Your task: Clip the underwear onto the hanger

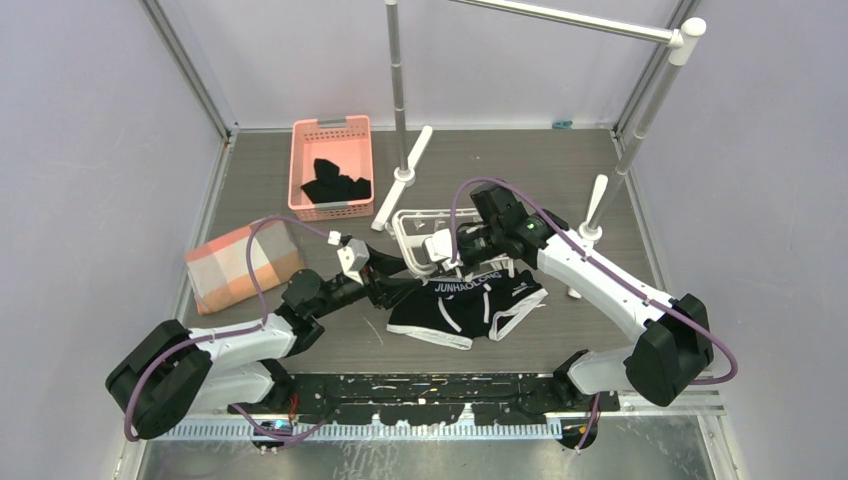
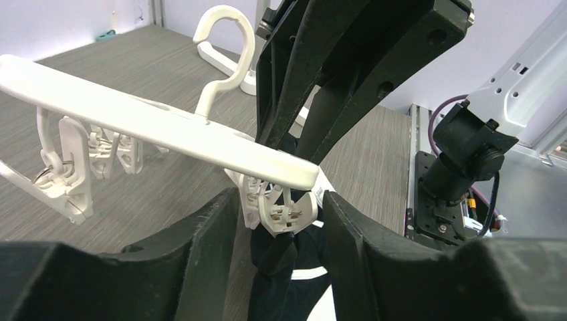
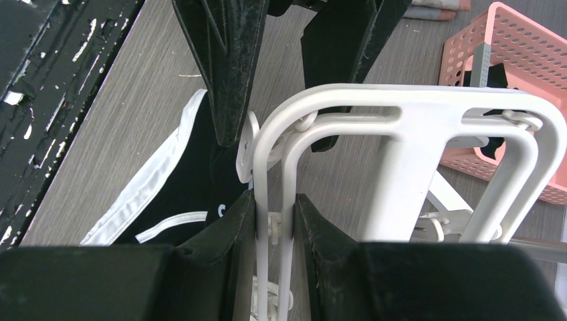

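The underwear [image 1: 470, 300], black briefs with white piping and lettering, lies on the table between the arms, its waistband raised toward the hanger [image 1: 420, 232]. My right gripper [image 3: 274, 221] is shut on the hanger's white frame [image 3: 414, 114], with two thin rails pressed between its fingers, and holds it tilted above the briefs. My left gripper [image 2: 281, 234] stands open, its fingers [image 2: 214, 247] close on either side of a white clip [image 2: 289, 214] under the hanger's bar [image 2: 167, 127]. Black fabric of the underwear [image 2: 287, 281] hangs from that clip's mouth.
A pink basket [image 1: 331, 165] holding a black garment [image 1: 335, 185] stands at the back left. A folded plaid cloth [image 1: 243, 265] lies at the left. The grey rail stand's poles [image 1: 400, 100] and white feet [image 1: 405, 175] rise just behind the hanger.
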You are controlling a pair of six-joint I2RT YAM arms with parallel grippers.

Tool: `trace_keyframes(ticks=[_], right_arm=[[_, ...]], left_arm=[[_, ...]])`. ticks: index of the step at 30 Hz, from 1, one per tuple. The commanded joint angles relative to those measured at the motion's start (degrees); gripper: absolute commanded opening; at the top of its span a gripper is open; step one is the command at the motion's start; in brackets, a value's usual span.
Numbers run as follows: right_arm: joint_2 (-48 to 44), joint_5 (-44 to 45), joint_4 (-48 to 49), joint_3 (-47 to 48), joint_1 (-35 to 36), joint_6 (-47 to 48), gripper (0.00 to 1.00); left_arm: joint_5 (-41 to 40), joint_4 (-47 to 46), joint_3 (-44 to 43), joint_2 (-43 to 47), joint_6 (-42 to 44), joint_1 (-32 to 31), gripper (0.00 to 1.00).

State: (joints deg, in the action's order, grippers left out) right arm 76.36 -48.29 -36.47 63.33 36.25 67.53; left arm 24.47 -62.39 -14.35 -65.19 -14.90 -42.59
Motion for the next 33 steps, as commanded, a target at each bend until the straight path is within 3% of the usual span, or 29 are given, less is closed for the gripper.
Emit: trace_keyframes(ticks=[1,9,16,22,25,29,33], right_arm=[[-3.2,-0.8,5.3,0.8,-0.1,1.7,0.01],[-3.2,-0.7,5.4,0.7,-0.1,1.5,0.01],[-2.8,-0.7,5.8,0.8,-0.2,1.2,0.01],[-1.7,0.3,6.6,1.0,-0.1,0.0,0.01],[-1.0,0.3,6.7,1.0,-0.2,-0.2,0.03],[-0.7,0.5,6.6,1.3,-0.2,-0.5,0.22],[-1.1,0.3,6.6,1.3,-0.2,-0.4,0.34]], left_arm=[[0.8,-5.4,-1.7,-0.6,-0.7,-0.2,0.48],[1.5,-6.2,-2.1,-1.8,-1.7,-0.2,0.32],[1.7,-6.2,-1.3,-1.4,-2.3,-0.2,0.01],[0.8,-3.3,-0.8,0.2,-2.0,-0.2,0.00],[-0.7,3.0,-1.7,2.2,-0.9,-0.1,0.00],[-1.3,17.1,-5.3,6.2,2.7,-0.2,0.00],[-0.8,28.8,-8.6,9.6,6.9,-0.1,0.00]])
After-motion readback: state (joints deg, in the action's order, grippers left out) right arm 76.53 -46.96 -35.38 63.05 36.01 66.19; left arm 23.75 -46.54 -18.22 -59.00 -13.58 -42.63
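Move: Already between the left hand's open fingers is the hanger's near left clip, its middle about 1 cm to the hand's right. The hanger's middle stands some 7 cm farther out, 9 cm right and 2 cm up; the underwear spreads below, its middle about 6 cm back, 10 cm right and 8 cm down. From the right hand, which grips the hanger's rails, that clip lies roughly 5 cm left, 2 cm back and 1 cm down. Closing almost fully from about half open, the left fingers pinch the clip's two handles together while the hand hardly shifts, easing about half a centimetre right and back, then returning with a slight tilt of some 5 degrees and keeping the clip squeezed. The right hand keeps its hold on the hanger's rails. ##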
